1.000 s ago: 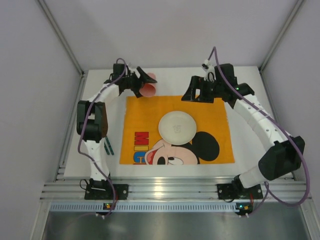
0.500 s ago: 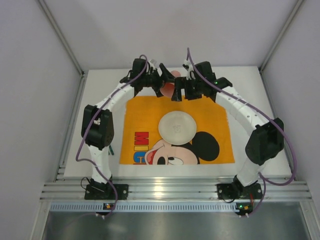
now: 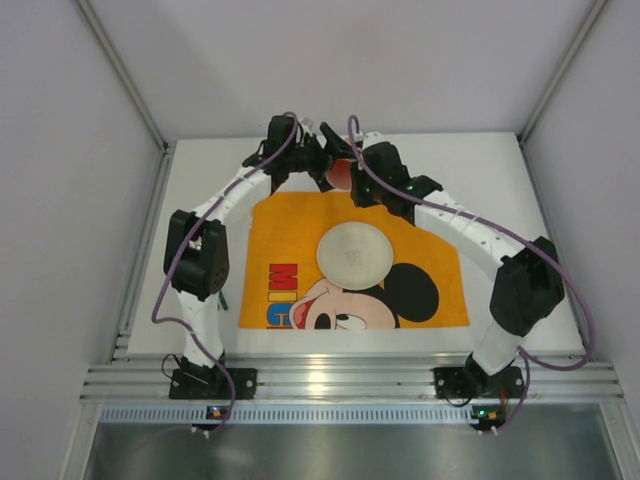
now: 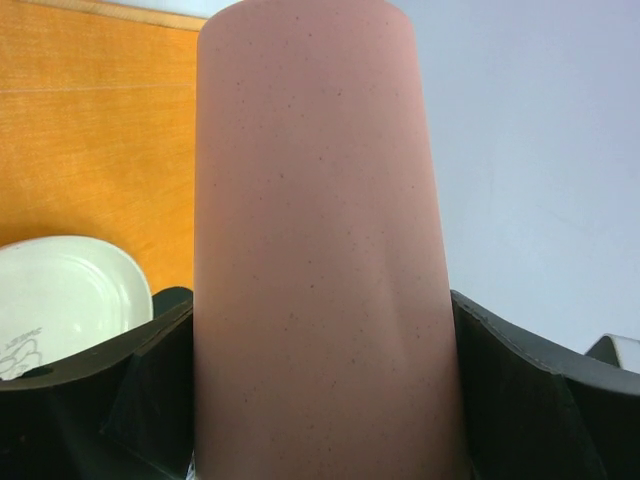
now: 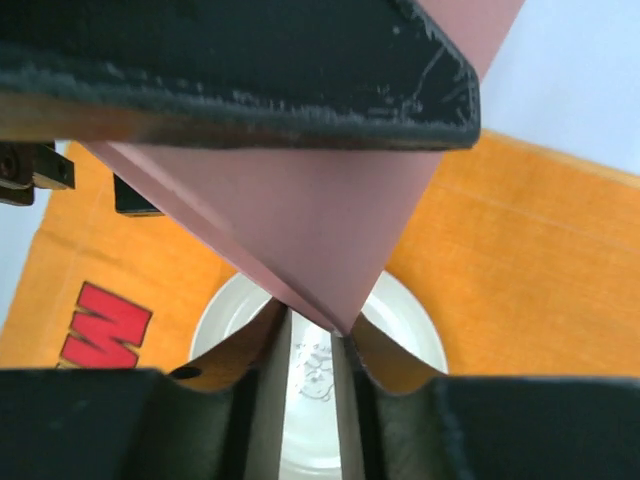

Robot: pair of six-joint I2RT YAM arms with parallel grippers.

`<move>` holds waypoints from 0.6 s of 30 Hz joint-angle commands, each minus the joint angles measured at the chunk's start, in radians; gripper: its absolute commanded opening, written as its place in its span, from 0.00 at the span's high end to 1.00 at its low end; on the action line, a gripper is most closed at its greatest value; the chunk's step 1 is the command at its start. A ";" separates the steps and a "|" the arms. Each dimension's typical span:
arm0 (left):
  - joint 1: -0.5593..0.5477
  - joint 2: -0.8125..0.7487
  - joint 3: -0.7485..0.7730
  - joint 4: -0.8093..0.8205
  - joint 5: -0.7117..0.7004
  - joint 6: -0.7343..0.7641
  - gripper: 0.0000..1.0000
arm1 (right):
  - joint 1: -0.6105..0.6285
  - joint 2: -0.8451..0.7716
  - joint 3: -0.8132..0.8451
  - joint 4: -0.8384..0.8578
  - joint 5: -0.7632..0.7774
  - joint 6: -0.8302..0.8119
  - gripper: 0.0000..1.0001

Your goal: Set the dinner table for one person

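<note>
A pink cup (image 3: pixel 338 176) is held on its side above the far edge of the orange mouse placemat (image 3: pixel 285 225) on the white dinner table (image 3: pixel 500 170). My left gripper (image 3: pixel 325 165) is shut on the cup's body, which fills the left wrist view (image 4: pixel 320 250) between the black fingers (image 4: pixel 110 400). My right gripper (image 3: pixel 357 182) meets the cup from the right. In the right wrist view its jaws stand close together, pinching the cup's (image 5: pixel 320 230) edge at their tips (image 5: pixel 312 322). A white plate (image 3: pixel 353 252) lies mid-placemat.
A dark green object (image 3: pixel 216 291) lies on the table by the left arm, left of the placemat. Silver rails edge the table, with grey walls on three sides. The left gripper's finger (image 5: pixel 250 70) crosses the top of the right wrist view.
The left gripper carried the cup right from the far left corner of the placemat. The right gripper swung left to meet it and now sits on the cup's edge.
</note>
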 commanded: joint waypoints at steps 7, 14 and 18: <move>-0.021 -0.098 -0.033 0.067 0.043 -0.160 0.51 | 0.010 -0.128 -0.010 0.188 0.148 -0.066 0.60; -0.021 -0.081 -0.025 0.061 0.032 -0.154 0.52 | 0.010 -0.238 -0.066 0.220 0.018 -0.040 0.44; -0.023 -0.077 -0.021 0.064 0.026 -0.159 0.52 | 0.010 -0.224 -0.053 0.229 0.023 -0.052 0.44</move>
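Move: Just at the right fingertips lies the near lip of the pink cup; the cup's middle is about 5 cm ahead of the right hand, 2 cm to its left and 3 cm higher. The plate lies some 5 cm back, 2 cm left and 17 cm below that hand. The left hand already holds the cup around its body, middle at its fingers; from there the plate is roughly 10 cm back, level sideways and 21 cm below. Backing off the cup's lip, the nearly shut right fingers open to about half and come free; after a small shift right, the hand climbs some 10 cm, tipping its fingers up about 15 degrees. The left hand keeps its grip on the cup, lifts it about 2.5 cm, then eases a centimetre back and right. ##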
